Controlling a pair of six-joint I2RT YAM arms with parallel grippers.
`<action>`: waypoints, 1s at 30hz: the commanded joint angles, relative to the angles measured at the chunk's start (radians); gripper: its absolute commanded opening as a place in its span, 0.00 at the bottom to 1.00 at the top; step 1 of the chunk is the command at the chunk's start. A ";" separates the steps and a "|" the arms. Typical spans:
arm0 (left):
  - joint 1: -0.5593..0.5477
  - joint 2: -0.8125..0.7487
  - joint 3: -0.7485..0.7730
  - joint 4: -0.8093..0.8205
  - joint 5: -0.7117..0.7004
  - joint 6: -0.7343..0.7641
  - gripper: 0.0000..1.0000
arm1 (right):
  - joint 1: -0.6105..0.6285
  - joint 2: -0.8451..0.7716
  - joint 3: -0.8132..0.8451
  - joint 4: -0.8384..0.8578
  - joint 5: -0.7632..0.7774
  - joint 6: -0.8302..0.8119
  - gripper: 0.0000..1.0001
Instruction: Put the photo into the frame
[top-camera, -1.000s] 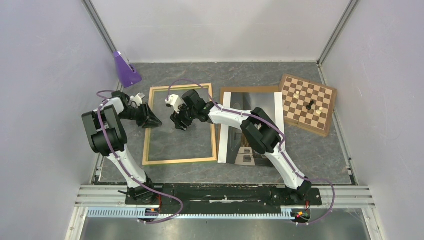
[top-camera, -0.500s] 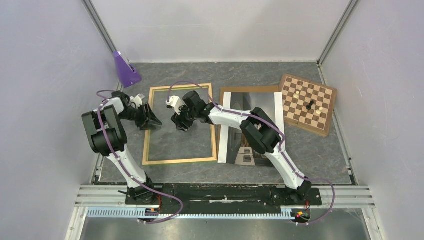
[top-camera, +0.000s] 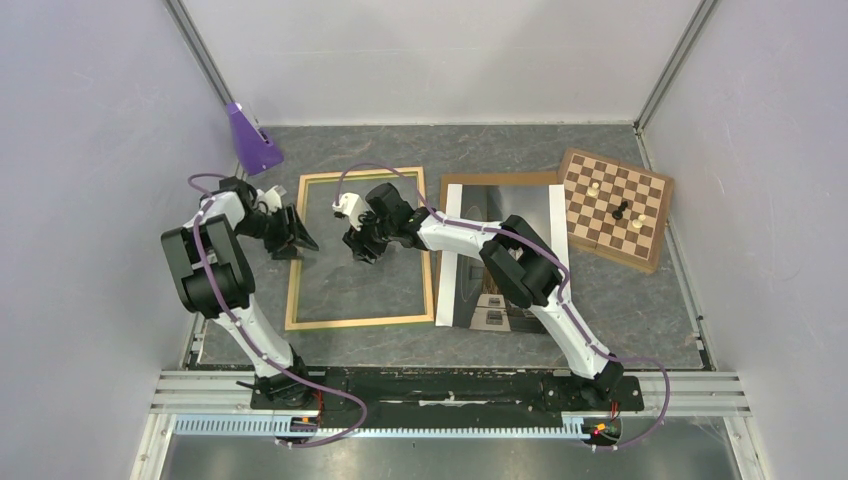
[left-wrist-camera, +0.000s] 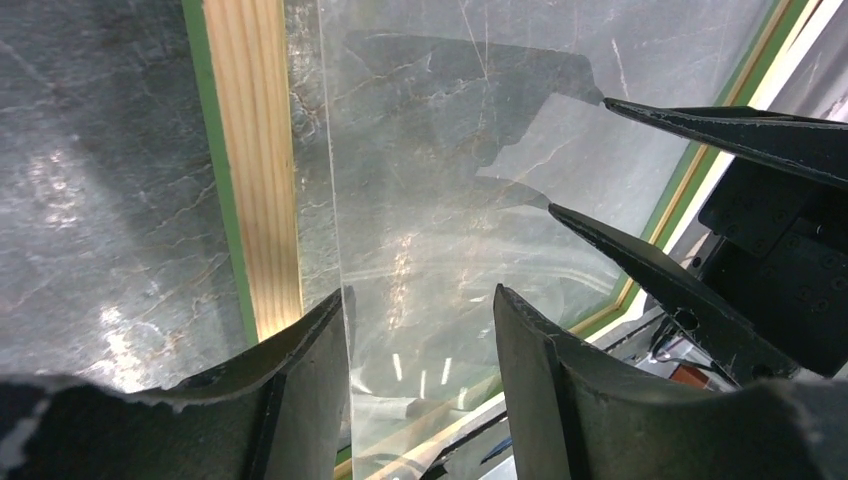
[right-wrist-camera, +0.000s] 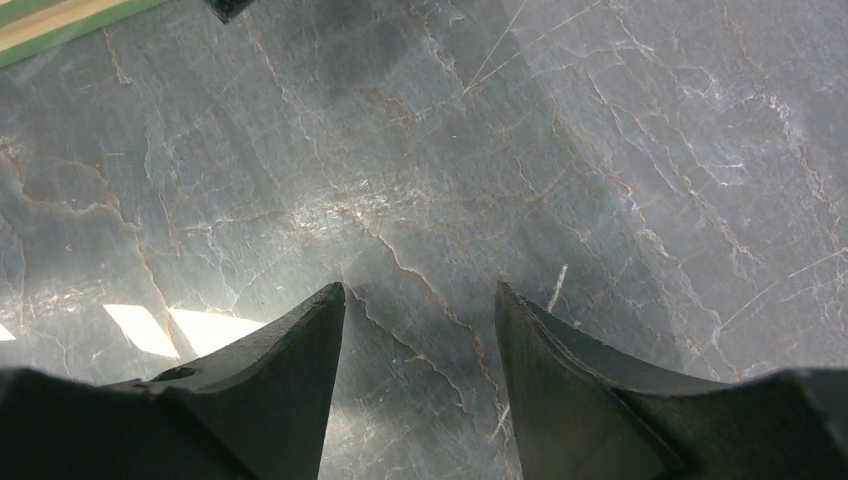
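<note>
The frame (top-camera: 360, 322) lies flat left of the table's centre, pale wood face up. In the left wrist view its left rail (left-wrist-camera: 265, 170) shows a green edge. A clear pane (left-wrist-camera: 450, 150) sits in its opening, edge just inside that rail. My left gripper (top-camera: 298, 236) hovers at the left rail, open (left-wrist-camera: 418, 295), the pane's edge close to its left finger. My right gripper (top-camera: 358, 246) is open (right-wrist-camera: 419, 285) over the opening, holding nothing. The photo (top-camera: 465, 285) lies dark side up to the frame's right, partly under my right arm.
A brown hardboard panel (top-camera: 500, 179) shows beyond the photo's far edge. A chessboard (top-camera: 615, 208) with a few pieces sits at the back right. A purple object (top-camera: 252, 140) stands at the back left corner. Walls close in on both sides.
My left gripper's jaws have spread apart and it has drifted slightly left and away. My right gripper has come down a little; frame and photo stayed put.
</note>
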 joint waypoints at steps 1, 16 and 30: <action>-0.002 -0.071 0.053 -0.042 -0.037 0.058 0.60 | 0.005 -0.015 -0.015 -0.005 0.009 -0.014 0.60; -0.002 -0.129 0.109 -0.092 -0.115 0.094 0.60 | 0.005 -0.026 -0.029 -0.005 0.010 -0.018 0.60; -0.003 -0.191 0.157 -0.098 -0.130 0.113 0.61 | 0.005 -0.049 -0.012 -0.015 0.042 -0.013 0.68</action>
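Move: The clear sheet over the frame has its middle about 12 cm to the right of the left hand, level with it in reach and some 3 cm lower. The frame's left rail runs about 2 cm to this hand's left, level in reach, some 4 cm below. From the right hand, the clear sheet's middle lies roughly 2 cm ahead, 1 cm left and 2 cm down. The left hand, fingers already open, rises about 5 cm and shifts 2 cm left, away from the clear sheet. ##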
